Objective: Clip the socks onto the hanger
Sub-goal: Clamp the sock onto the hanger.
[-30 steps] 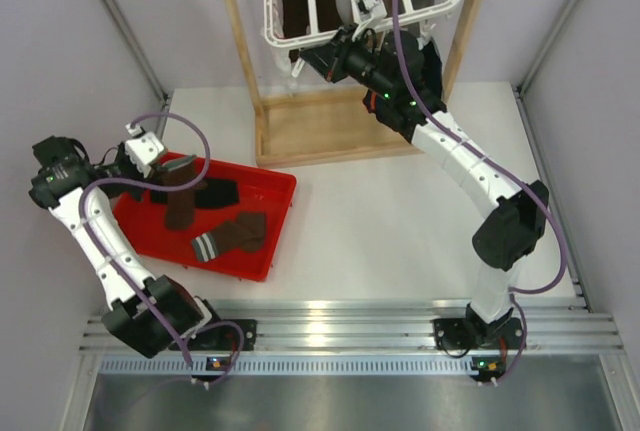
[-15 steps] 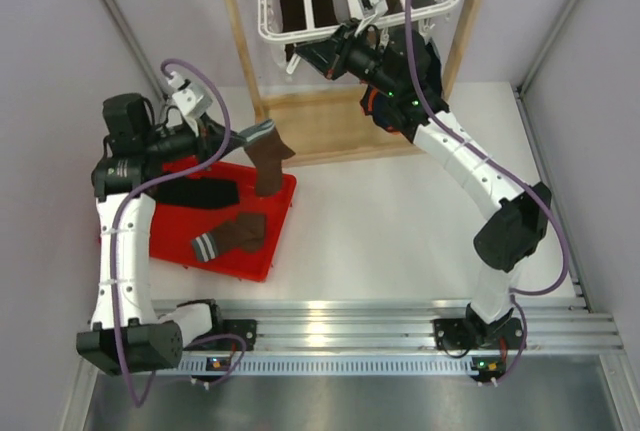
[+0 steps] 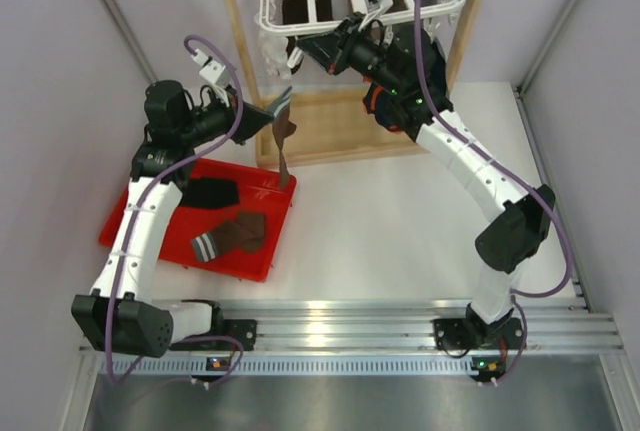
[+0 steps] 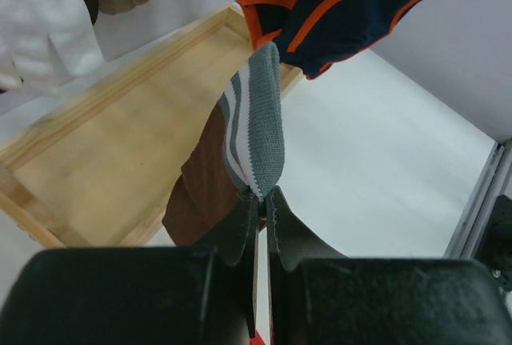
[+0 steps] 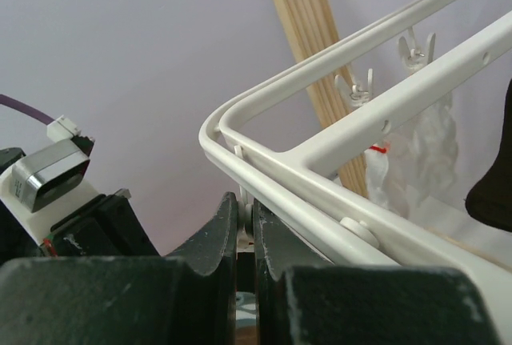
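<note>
My left gripper (image 3: 268, 114) (image 4: 260, 194) is shut on the grey-and-white striped cuff of a dark brown sock (image 3: 285, 146) (image 4: 254, 133). The sock hangs in the air over the wooden base, just below the hanger's near left corner. The white hanger (image 3: 266, 1) (image 5: 360, 121) hangs at the top, with striped-cuff socks (image 3: 297, 6) clipped on it. At that corner my right gripper (image 3: 300, 47) (image 5: 246, 215) is shut on a small white clip (image 5: 243, 231) under the rim. A black sock (image 3: 212, 191) and a brown striped-cuff sock (image 3: 232, 236) lie in the red tray (image 3: 265, 201).
A light wooden post frame (image 3: 235, 41) with a shallow base (image 3: 330, 131) (image 4: 104, 161) stands around the hanger. Navy fabric with orange trim (image 4: 352, 1) hangs just beyond the held sock. The tray sits at the left of the white table (image 3: 400, 231).
My left arm has lifted the brown sock out of the tray and carried it up and right toward the hanger. The right gripper and the hanger have shifted slightly upward.
</note>
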`<state>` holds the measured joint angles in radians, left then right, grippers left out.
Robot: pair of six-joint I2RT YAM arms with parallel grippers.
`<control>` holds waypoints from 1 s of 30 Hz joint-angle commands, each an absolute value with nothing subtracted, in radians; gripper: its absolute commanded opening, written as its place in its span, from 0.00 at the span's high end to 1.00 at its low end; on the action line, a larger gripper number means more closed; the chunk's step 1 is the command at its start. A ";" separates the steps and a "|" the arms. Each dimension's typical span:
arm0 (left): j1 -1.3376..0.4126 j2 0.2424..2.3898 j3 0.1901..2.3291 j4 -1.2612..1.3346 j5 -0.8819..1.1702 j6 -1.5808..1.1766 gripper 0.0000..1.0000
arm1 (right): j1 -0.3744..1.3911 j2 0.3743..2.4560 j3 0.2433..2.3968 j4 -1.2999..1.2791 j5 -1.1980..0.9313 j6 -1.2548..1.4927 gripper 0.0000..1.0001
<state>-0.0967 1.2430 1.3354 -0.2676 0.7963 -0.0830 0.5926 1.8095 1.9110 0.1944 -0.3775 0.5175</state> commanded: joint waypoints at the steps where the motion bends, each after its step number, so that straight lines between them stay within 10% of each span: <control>1: -0.113 1.262 1.370 -0.161 0.711 -0.197 1.00 | 0.569 1.805 1.962 0.272 -0.338 0.505 1.00; 13: -0.303 1.212 1.287 -0.028 0.062 -0.262 1.00 | 0.569 1.861 2.066 0.149 -0.114 0.566 1.00; 30: -0.416 1.250 1.273 0.167 -0.103 -0.238 1.00 | 0.617 1.901 2.097 0.089 -0.031 0.627 1.00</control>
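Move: The left gripper already holds the brown sock by its striped cuff; the clip, pinched in the right fingers, lies about 8 cm ahead of the left hand, 6 cm to its right and 9 cm higher. The white glove hangs some 19 cm ahead, 1 cm right and 8 cm up; the navy trunks about 9 cm ahead, 24 cm right and 4 cm up. From the right hand, the hanger's near-left corner is about 3 cm ahead, 6 cm left and 2 cm up. Bring the left gripper and its sock forward about 5 cm towards the clip, swinging the wrist some 30 degrees counter-clockwise so the fingers point mostly ahead, then ease up a few centimetres. Meanwhile keep the right fingers shut on the clip and carry it forward and slightly up, turning the wrist clockwise. ##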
